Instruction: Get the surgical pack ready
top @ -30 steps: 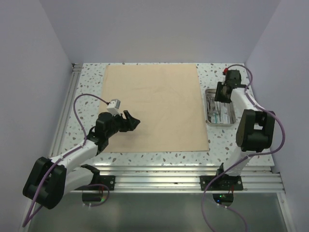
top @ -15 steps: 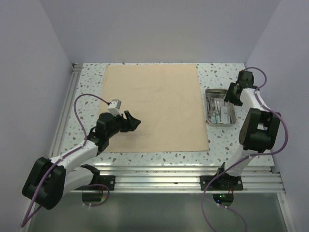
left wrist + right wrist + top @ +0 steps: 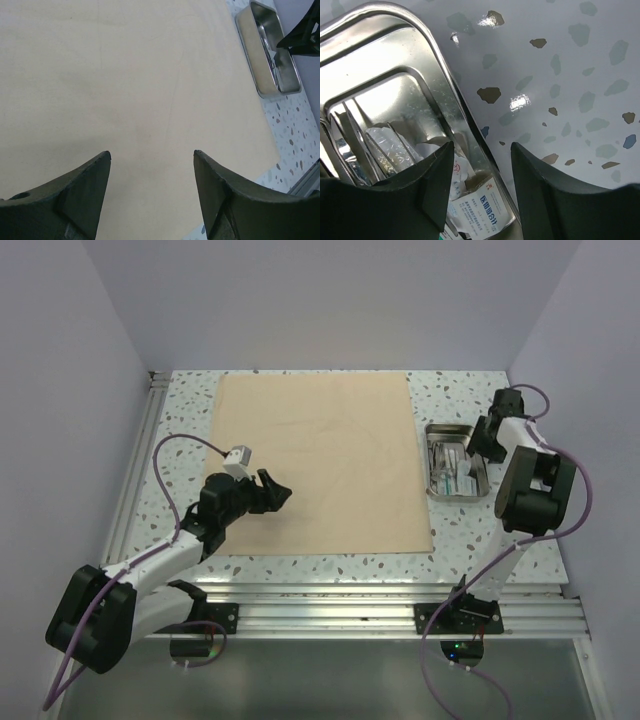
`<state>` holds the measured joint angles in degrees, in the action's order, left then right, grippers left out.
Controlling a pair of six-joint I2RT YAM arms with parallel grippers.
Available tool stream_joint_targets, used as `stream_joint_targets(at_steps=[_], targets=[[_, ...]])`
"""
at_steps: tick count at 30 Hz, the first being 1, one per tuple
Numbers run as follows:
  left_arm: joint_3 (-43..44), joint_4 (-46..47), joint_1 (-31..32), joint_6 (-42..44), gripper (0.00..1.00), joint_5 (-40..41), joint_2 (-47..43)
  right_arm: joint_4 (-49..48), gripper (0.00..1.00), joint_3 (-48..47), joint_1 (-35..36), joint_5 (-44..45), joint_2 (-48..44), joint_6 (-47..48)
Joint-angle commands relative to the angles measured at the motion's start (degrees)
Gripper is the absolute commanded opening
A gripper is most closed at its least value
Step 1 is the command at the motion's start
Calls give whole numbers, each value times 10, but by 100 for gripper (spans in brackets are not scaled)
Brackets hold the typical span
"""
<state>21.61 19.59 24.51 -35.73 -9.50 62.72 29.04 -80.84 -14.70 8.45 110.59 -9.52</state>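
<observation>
The tan cloth sheet [image 3: 318,460] lies spread flat in the middle of the table. To its right stands the small steel tray [image 3: 482,483], with metal instruments [image 3: 352,135] and clear packets [image 3: 487,207] inside. My right gripper [image 3: 481,144] is open and straddles the tray's right rim [image 3: 447,80], one finger inside the tray and the other over the table. My left gripper [image 3: 151,152] hovers open over the cloth's near left part [image 3: 125,90], with nothing between its fingers.
The speckled table [image 3: 500,530] has a metal rail [image 3: 390,605] along its near edge and another [image 3: 140,460] on the left. White walls close in the back and both sides. A narrow strip of table lies between the tray and the right wall.
My right gripper has swung from over the tray's far part to its right rim, and its jaws have narrowed. The left arm has not moved.
</observation>
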Motion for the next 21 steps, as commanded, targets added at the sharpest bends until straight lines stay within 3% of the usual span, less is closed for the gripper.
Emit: stream_joint_targets(at_steps=[1, 5, 10, 15, 21], targets=[[-9, 27, 4, 12, 71, 3, -7, 15, 53, -24, -2, 10, 29, 7], [-10, 24, 4, 14, 71, 7, -7, 12, 51, -27, -2, 10, 45, 0], [-10, 26, 4, 13, 71, 5, -4, 0, 36, -20, -5, 9, 44, -10], [-9, 26, 4, 14, 71, 6, -2, -8, 28, -15, -14, -10, 47, -16], [-9, 26, 5, 14, 71, 7, 0, -24, 1, 7, -20, -28, 39, -29]])
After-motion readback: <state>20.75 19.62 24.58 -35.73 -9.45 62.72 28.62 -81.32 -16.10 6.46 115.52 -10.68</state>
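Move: The metal tray's right rim runs between the right gripper's half-open fingers, about 3 cm below the hand point and level with it both ways. Inside, the white packet lies some 4 cm to the hand's left and 4 cm back, and the tweezers about 11 cm left, level front to back, both roughly 5 cm below. From the idle left hand, that rim is some 47 cm right, 12 cm ahead and 8 cm lower. Lower the right gripper about 3.5 cm almost straight down, so that its fingers straddle the metal tray's right rim, one inside and one outside. Then hold that place and close the fingers from half open to nearly shut, pinching the thin rim between them. ##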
